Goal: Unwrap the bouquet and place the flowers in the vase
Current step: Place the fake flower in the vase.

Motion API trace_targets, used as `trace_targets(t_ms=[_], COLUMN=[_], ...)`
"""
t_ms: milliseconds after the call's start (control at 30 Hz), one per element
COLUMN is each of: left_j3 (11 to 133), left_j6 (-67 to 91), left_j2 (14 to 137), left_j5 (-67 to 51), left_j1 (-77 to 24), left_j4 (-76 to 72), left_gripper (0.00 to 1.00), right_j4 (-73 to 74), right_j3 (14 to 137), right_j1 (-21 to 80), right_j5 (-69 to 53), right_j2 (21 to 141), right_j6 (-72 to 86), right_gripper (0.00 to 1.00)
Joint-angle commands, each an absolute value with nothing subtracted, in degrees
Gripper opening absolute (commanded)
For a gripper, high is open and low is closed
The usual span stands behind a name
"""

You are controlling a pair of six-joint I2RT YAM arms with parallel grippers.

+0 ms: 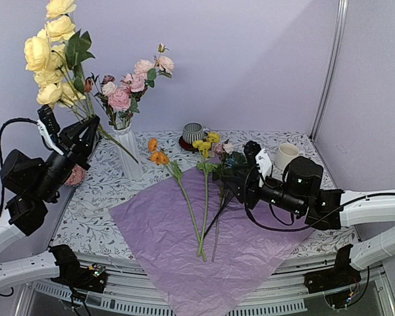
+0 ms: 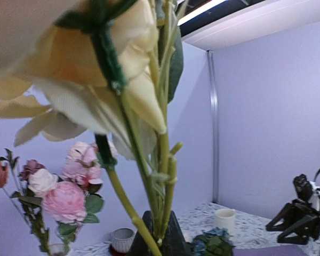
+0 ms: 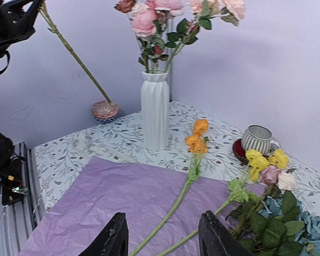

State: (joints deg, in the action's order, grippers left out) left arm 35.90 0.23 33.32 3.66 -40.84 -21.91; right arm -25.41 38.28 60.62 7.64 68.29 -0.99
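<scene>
My left gripper point(image 1: 87, 133) is raised at the left, shut on the stems of cream-yellow flowers point(image 1: 51, 52); in the left wrist view the stems point(image 2: 162, 176) rise from between its closed fingers. The white ribbed vase point(image 1: 130, 157) point(image 3: 155, 109) stands upright with pink roses point(image 1: 127, 89) in it. The bouquet's lilac paper point(image 1: 158, 227) point(image 3: 90, 202) lies spread flat. On it lie an orange flower point(image 1: 158, 156) point(image 3: 196, 136), yellow ones point(image 1: 207, 142) point(image 3: 264, 160) and blue flowers point(image 3: 304, 226). My right gripper point(image 1: 236, 176) point(image 3: 164, 240) hovers open over the paper beside them, holding nothing.
A grey striped mug point(image 1: 193, 133) point(image 3: 257, 140) sits on a red coaster at the back. A cream mug point(image 1: 286, 155) point(image 2: 224, 219) stands at the right. A small pink ball-like object point(image 1: 76, 175) point(image 3: 105, 110) rests left of the vase. Walls close the back and right.
</scene>
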Motion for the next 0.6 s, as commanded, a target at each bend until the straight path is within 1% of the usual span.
trace_targets(t_ms=[0,200,333,567], left_j3=[36.6,43.3,45.3,48.9], left_j6=[-12.0,-7.8,-3.5,6.6], left_j2=[37.1,45.5,49.8,53.9], left_j5=[12.6,7.1,3.4,-5.1], left_j1=[-36.2,-22.3,-16.6,-9.9], left_j4=[-30.5,-32.0,-36.3,-37.8], left_gripper=[0.00,0.00,0.00,0.00], right_j4=[-30.7,-31.0,-33.2,-33.6], right_j3=[37.3,38.6,37.1,36.5], right_j1=[58.1,57.2,57.2,57.2], right_j5=[12.4,14.4,13.6,13.2], right_j2=[67.6,70.0,70.9,72.3], right_j6=[-0.9,-3.7,-3.6,-4.0], right_gripper=[0.47,0.46,0.46,0.46])
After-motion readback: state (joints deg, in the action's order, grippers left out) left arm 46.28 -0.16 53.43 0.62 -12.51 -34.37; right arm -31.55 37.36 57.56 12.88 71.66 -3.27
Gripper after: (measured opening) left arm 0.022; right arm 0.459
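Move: The left hand, already gripping the yellow flowers' stems, has the vase about 23 cm ahead and 4 cm to its left, the vase's middle some 34 cm lower. The patterned bowl lies roughly 25 cm left of the vase and level with it; the orange flower heads lie about 6 cm beyond the vase and 9 cm to its right, down on the table. From the empty right hand the vase is some 24 cm ahead, 39 cm left and 18 cm lower. Keeping its fingers shut on the yellow flowers' stems, the left hand carries them forward about 12 cm and left nearly 10, with a late rise of some 3 cm, and turns about 25 degrees counter-clockwise, so that the loose lower ends come towards the vase's mouth from its near left side. The right hand, open and empty, eases forward about 3 cm and a little right, turning slightly clockwise, and slows to a near stop well short of the vase. ##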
